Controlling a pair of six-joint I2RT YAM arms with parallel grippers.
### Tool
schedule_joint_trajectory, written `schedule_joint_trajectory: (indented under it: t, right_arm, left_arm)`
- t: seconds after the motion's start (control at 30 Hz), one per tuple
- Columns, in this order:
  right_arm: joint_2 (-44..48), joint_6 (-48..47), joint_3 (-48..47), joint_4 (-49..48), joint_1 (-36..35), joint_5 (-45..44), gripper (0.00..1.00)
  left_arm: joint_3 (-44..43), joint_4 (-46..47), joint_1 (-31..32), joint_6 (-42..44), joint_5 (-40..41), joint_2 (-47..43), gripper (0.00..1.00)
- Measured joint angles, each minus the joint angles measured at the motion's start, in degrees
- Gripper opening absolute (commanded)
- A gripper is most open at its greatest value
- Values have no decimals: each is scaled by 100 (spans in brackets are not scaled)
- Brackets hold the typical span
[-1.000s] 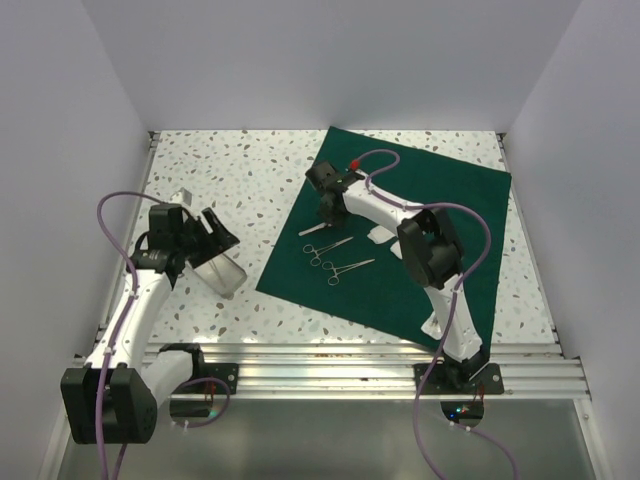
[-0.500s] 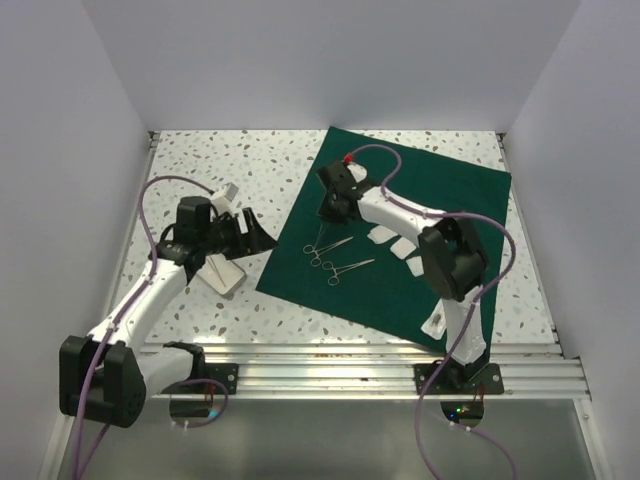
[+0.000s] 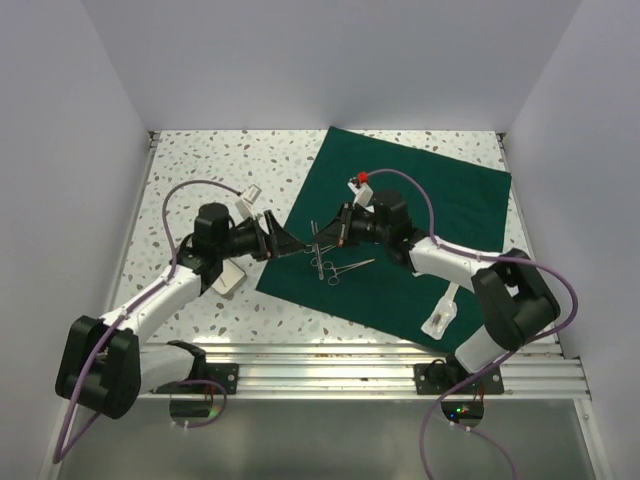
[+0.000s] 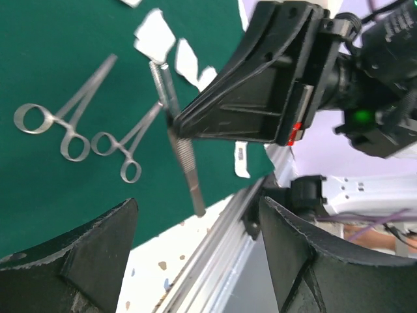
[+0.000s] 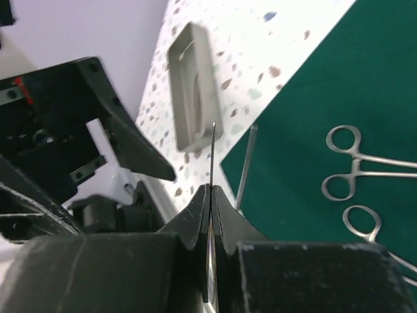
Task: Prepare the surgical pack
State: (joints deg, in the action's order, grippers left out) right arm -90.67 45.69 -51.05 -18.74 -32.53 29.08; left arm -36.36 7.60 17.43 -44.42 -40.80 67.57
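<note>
The dark green drape point(image 3: 440, 190) of the surgical pack lies flat at the table's centre right. Two steel hemostats point(image 3: 332, 266) rest near its left edge. Thin steel tweezers point(image 4: 184, 153) stand lifted over that edge, with my right gripper point(image 3: 322, 235) shut on them; in the right wrist view they show edge-on between the closed jaws point(image 5: 212, 189). My left gripper point(image 3: 285, 243) faces them from the left, wide open and empty point(image 4: 199, 202). The small steel tray point(image 5: 192, 85) sits on the speckled table, half hidden under the left arm. White gauze pads point(image 4: 153, 29) lie on the drape.
A white packet point(image 3: 443, 315) lies on the drape's near edge beside the right arm. The aluminium rail point(image 3: 350, 360) runs along the table's near side. White walls close in the back and both sides.
My right gripper closed on the tweezers, lifted them off the drape and swung nearer. The left arm left the tray and reached right, opening wider, until it faces the right gripper.
</note>
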Motion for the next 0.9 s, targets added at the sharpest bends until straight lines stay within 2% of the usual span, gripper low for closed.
schedule_joint_trajectory:
  t: [0.27,0.4,0.5,0.53,0.6,0.63,0.67,0.7,0.73,0.77,0.8,0.83,0.87,0.9]
  right_arm:
    - [13,767,496,-1803,-15,890,0]
    - [111,1060,557,-2345,-15,1095,0]
    - [131,1250,581,-2686,-15,1193,0]
    - [131,1327,588,-2787,-15,1244,0]
    - [131,1416,612,-2959,-15,1270,0]
    - [129,1434,616,-2988,-15,1268,0]
    - [129,1445,619,-2994,-9,1263,6]
    - [127,1451,619,-2975,-2,1257,24]
    - [120,1482,616,-2949,4,1244,42]
    - [118,1495,603,-2870,11,1239,56]
    - [118,1460,546,-2708,13,1241,82]
    - [129,1362,431,-2406,4,1180,95]
    - [146,1178,306,-2076,-11,1038,99]
    - [184,929,39,-1307,-31,765,99]
  left_arm:
    - [260,741,776,-564,-11,136,76]
    - [402,1038,944,-745,28,166,74]
    - [516,1276,975,-911,42,195,61]
    - [540,1342,977,-962,44,197,51]
    - [564,1508,977,-1091,37,205,38]
    - [564,1593,977,-1121,26,205,22]
    - [564,1690,1001,-1187,17,203,13]
    - [564,1777,1016,-1215,13,201,4]
    - [564,1834,1032,-1217,11,188,0]
    - [564,1808,1043,-1211,31,170,0]
    - [562,1683,1040,-1187,122,157,0]
    - [560,1502,1034,-1147,273,153,0]
    - [527,1167,1019,-1108,525,142,0]
    - [505,863,990,-1040,748,114,0]
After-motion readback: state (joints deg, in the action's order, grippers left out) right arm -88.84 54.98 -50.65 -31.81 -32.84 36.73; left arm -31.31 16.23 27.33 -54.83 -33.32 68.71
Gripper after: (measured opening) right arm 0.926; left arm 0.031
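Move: The right hand already holds the tweezers, their middle about 2 cm nearer the base than its hand point and 1 cm below it; the open left gripper waits some 7 cm to its left and 2 cm back. From the left hand the tweezers' middle is about 6 cm right, level fore and aft, 2 cm lower. On the cloth, some 14 cm below, the far clamp lies about 7 cm ahead and 11 cm right, the near clamp 3 cm ahead and 15 cm right. Right hand lifts tweezers about 7 cm; left shifts 6 cm right and back, pinches them; right opens. ##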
